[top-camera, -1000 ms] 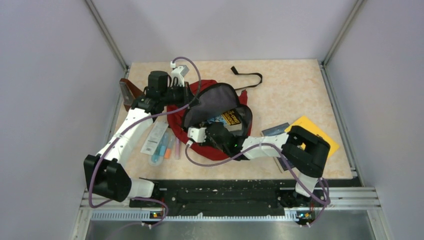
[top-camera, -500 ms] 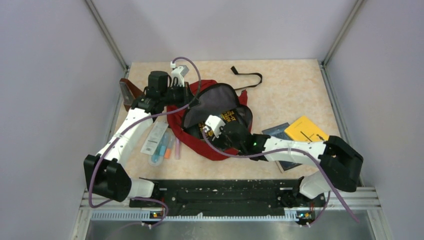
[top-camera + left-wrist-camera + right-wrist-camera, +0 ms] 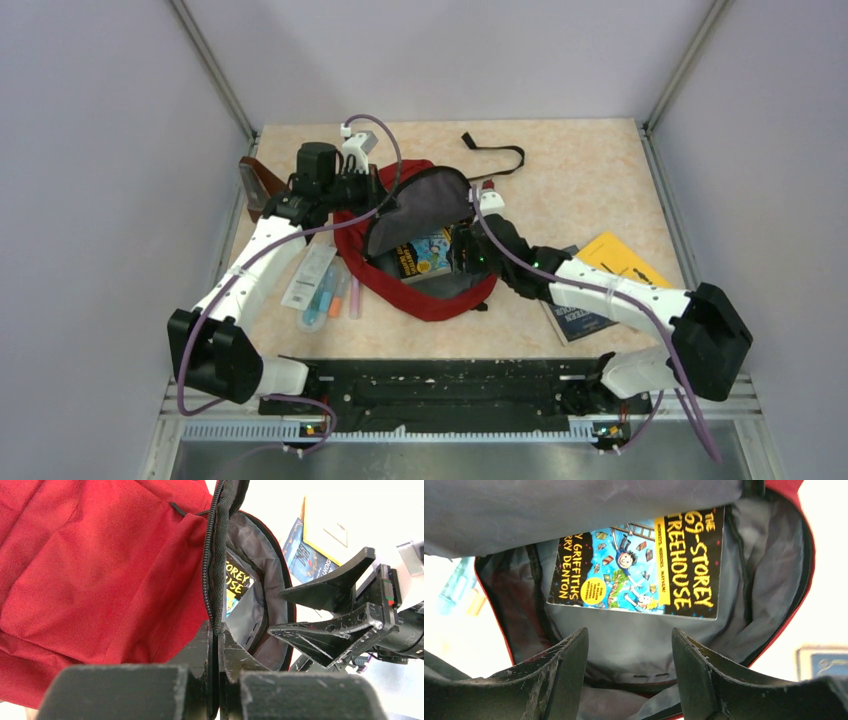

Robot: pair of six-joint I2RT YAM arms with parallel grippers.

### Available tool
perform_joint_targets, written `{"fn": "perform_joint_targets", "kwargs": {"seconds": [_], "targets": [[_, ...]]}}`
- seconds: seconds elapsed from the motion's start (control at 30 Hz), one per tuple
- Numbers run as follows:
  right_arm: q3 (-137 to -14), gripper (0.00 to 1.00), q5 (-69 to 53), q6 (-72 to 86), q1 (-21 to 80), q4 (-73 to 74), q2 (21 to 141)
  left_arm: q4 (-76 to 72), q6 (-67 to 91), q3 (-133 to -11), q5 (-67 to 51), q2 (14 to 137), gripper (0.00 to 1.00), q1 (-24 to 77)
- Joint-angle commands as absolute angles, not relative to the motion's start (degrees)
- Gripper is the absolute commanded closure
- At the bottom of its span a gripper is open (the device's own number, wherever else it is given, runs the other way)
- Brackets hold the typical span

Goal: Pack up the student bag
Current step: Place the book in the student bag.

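Note:
The student bag (image 3: 432, 303) is a dark-red backpack lying open mid-table, with its grey-lined flap raised. A book (image 3: 424, 252) with a yellow, black and blue cover lies flat inside it on the grey lining (image 3: 639, 645). My left gripper (image 3: 377, 192) is shut on the bag's black zipper edge (image 3: 216, 555) and holds the flap up. My right gripper (image 3: 460, 254) is at the right side of the bag's mouth. It is open with nothing between its fingers, and it faces the book (image 3: 639, 565) a little way in front.
A blue book (image 3: 580, 320) and a yellow booklet (image 3: 612, 257) lie right of the bag, partly under my right arm. Pen packs (image 3: 322, 285) lie on its left. A brown pouch (image 3: 262, 186) sits at the far left, and a black strap (image 3: 500, 150) trails behind the bag.
My right arm swung right and back from the bag's near side to its right rim, its jaws widening. The book now lies uncovered inside the bag. The left arm has not moved.

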State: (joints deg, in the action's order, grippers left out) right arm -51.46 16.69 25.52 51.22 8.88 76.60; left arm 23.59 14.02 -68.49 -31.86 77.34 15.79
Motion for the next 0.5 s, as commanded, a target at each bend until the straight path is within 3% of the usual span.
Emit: {"fn": "perform_joint_targets", "kwargs": {"seconds": [0.0,0.47], "targets": [[-53.0,0.39,18.4,42.6,51.0,11.4,78.1,22.1,13.8,-70.2,-31.9,76.9,1.00,15.9],[-52.6,0.33,23.1,49.2,50.8,10.1,87.4,21.9,14.1,-70.2,-32.2,76.8,1.00,15.9]]}}
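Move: The 69-Storey Treehouse book lies inside the bag, about 7 cm ahead, 6 cm left and 11 cm below the empty right hand. The bag's near rim is roughly 10 cm back, 5 cm left and 8 cm lower, and the blue book lies some 27 cm right, 4 cm back and 12 cm down. From the left hand, the Treehouse book is about 3 cm ahead, 8 cm right and 18 cm below. The open right hand sinks about 6 cm towards the book, tipping down while turning some 15 degrees clockwise. ##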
